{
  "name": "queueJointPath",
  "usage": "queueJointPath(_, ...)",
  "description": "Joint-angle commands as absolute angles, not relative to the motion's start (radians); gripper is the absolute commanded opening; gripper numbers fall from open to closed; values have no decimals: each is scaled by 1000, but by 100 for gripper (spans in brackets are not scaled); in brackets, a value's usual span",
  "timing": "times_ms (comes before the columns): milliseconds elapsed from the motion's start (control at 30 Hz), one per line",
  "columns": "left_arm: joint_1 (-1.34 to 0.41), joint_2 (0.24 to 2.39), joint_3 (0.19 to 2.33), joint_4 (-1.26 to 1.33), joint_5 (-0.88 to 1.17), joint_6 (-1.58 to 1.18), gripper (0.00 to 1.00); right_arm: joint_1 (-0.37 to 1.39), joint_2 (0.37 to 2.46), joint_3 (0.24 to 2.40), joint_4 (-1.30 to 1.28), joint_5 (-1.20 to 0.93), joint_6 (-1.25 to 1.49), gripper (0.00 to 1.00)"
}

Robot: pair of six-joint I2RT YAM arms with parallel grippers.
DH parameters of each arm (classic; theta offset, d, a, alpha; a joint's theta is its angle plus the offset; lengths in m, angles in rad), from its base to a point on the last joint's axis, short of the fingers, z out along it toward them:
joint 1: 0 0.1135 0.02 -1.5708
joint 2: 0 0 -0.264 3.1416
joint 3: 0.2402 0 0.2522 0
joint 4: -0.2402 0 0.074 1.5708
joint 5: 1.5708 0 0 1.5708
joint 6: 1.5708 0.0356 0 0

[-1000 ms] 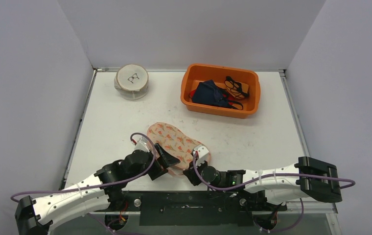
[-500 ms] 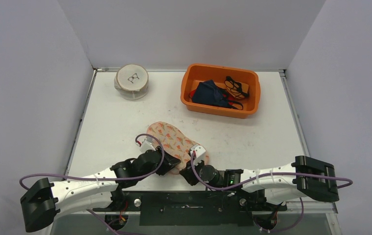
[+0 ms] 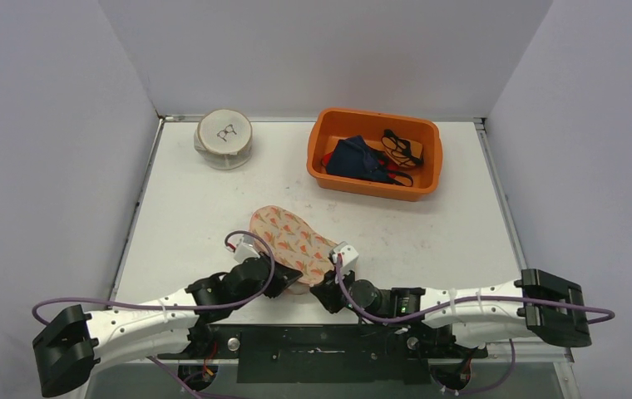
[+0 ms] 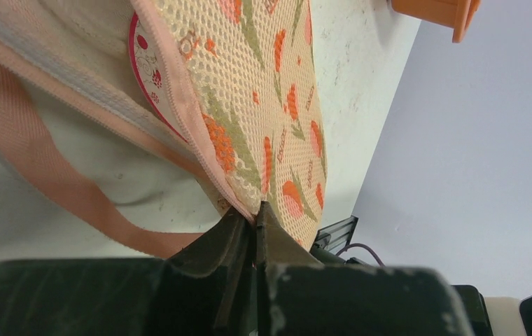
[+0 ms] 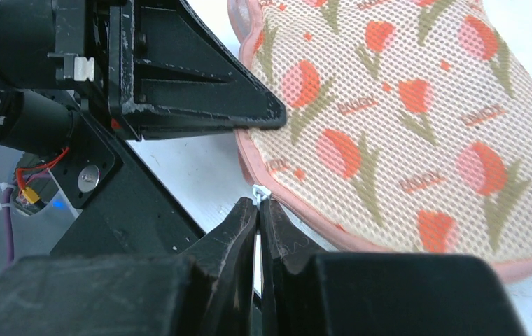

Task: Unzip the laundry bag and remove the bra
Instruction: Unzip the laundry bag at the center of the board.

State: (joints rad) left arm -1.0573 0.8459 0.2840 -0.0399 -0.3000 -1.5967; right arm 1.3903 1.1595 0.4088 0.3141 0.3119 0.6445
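Note:
The laundry bag (image 3: pixel 289 239), peach mesh with orange tulips, lies near the table's front edge with its near edge held up off the table. My left gripper (image 3: pixel 290 279) is at its near left end, shut on the pink zipper seam (image 4: pixel 200 147) of the bag (image 4: pixel 270 84). My right gripper (image 3: pixel 324 293) is shut on the small white zipper pull (image 5: pixel 260 190) at the bag's (image 5: pixel 403 133) near edge, just right of the left fingers (image 5: pixel 200 91). White fabric with a red printed border (image 4: pixel 144 63) shows under the mesh flap; I cannot tell whether it is the bra.
An orange bin (image 3: pixel 320 150) at the back right holds dark blue clothing and a black item. A round white lidded container (image 3: pixel 224 139) stands at the back left. The black mounting rail (image 3: pixel 321 341) runs just below the grippers. A pink strap (image 4: pixel 46 182) trails from the bag.
My left arm moved in to the bag's near end and its gripper went from open to shut on the seam. The right arm barely moved, still pinching the zipper pull.

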Motion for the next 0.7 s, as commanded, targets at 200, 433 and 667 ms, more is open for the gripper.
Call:
queueJointPath(200,-991,767,251,-58,-341,-1540,0,1411,1006,366,151,422,717,5)
queueJointPath(433,-909,767,238,53,-195,-1427,0,1411,942,351,58,498,758,5)
queueJointPath(667,-829,897,284,161,-44,-1281,0,1411,884,331,39,477,744,5)
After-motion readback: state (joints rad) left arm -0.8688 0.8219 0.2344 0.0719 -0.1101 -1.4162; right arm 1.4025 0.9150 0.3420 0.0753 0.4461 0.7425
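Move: The zip pull is already between the right fingers. From there the laundry bag's closed right end lies about 9 cm to the right and 4 cm ahead, slightly lower, while the bag's middle is roughly 11 cm ahead and 2 cm left, about 3 cm lower. From the left hand, which already pinches the bag's opened zip edge, the pull is about 5 cm back and 3 cm to the right, at nearly the same height. Keeping its pinch on the zip pull, the right hand draws it about 5 cm to the right along the bag's near edge, away from the left fingers and towards the closed end, with the wrist turning some 10 degrees clockwise. The left hand keeps hold of the opened edge as a counter-hold, easing forward about 2 cm and slightly left. ##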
